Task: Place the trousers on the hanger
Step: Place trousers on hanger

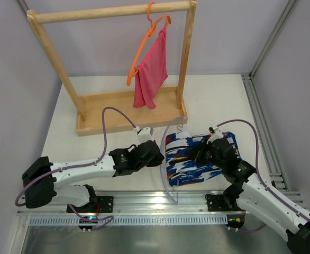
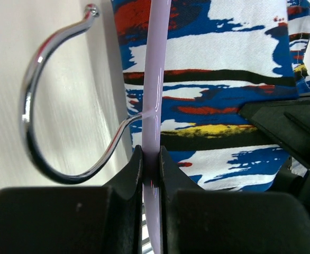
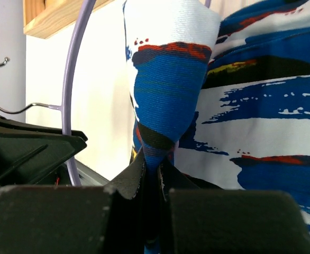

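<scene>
The trousers (image 1: 197,159), printed in blue, white, red and black, lie folded on the white table between the two arms. The pale lilac hanger (image 1: 165,138) lies along their left edge, its metal hook (image 2: 36,100) pointing away from the cloth. My left gripper (image 2: 151,159) is shut on the hanger's lilac arm (image 2: 156,79), close to where the hook joins. My right gripper (image 3: 154,161) is shut on a pinched-up fold of the trousers (image 3: 168,79), lifted into a peak. The hanger's thin arm (image 3: 69,90) shows left of that fold.
A wooden rack (image 1: 128,114) stands at the back of the table, with an orange hanger (image 1: 144,45) carrying a pink cloth (image 1: 151,74) on its rail. An aluminium frame rail (image 1: 263,132) runs along the table's right edge. The left arm's body (image 3: 28,148) sits close beside my right gripper.
</scene>
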Action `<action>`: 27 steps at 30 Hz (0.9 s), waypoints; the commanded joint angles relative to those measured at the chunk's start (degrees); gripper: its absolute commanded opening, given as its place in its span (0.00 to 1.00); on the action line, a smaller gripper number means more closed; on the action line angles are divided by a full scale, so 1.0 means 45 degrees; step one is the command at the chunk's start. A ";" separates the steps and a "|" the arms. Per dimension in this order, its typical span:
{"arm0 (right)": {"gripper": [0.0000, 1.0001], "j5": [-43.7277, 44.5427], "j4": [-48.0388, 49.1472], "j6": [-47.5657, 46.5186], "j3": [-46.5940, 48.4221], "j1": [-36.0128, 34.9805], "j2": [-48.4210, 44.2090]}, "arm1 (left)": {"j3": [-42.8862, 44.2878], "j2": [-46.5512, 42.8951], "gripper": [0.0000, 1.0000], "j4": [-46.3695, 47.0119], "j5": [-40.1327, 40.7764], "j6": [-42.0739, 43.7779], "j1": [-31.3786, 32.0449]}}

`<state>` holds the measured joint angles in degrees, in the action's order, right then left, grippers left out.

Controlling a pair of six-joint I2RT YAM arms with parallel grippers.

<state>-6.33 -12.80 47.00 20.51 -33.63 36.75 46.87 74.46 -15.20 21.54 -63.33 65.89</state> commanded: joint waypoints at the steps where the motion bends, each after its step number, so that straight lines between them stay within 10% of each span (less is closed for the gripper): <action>1: 0.04 0.1850 -0.0804 -0.0190 0.1650 -0.0222 -0.0256 | -0.0084 -0.0783 0.00 0.0236 0.0642 0.0266 0.0026; 10: 0.04 0.5430 -0.4032 -0.1129 0.1792 -0.0203 -0.1429 | 0.0034 -0.0746 0.00 -0.2051 0.1229 -0.1159 0.0026; 16: 0.04 0.2930 -0.0948 0.0003 0.0170 -0.0456 -0.1118 | -0.0982 -0.1466 0.00 -0.1582 0.1618 -0.1688 0.0026; 27: 0.04 0.4763 0.2393 0.1136 0.1979 -0.4551 0.2567 | -0.2231 -0.5215 0.00 -0.1349 0.2811 -0.0497 -0.0013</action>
<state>8.51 -10.09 50.33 23.55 -48.34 42.48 38.28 55.16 -23.90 29.12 -67.26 66.24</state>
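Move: About 16 cm to the right of the left hand, level with it front to back and some 8 cm lower, lies the middle of the folded trousers. The left hand already grips the lilac hanger. The right hand, already pinching a raised fold of the trousers, has the hanger's middle about 9 cm to its left, 1 cm back and 2 cm lower. The rack base's middle is roughly 20 cm ahead of the left hand, 14 cm to its left and 9 cm lower. Drawing the hanger some 6 cm to the left, the left hand creeps at first, dips slightly, then pulls faster and rises, turning a little counter-clockwise. The right hand keeps its pinch on the trousers' fold, swings about 4 cm right and 3 cm up with a slight clockwise turn and tilt, then sinks and comes back left past its start, dragging the cloth after the hanger. ##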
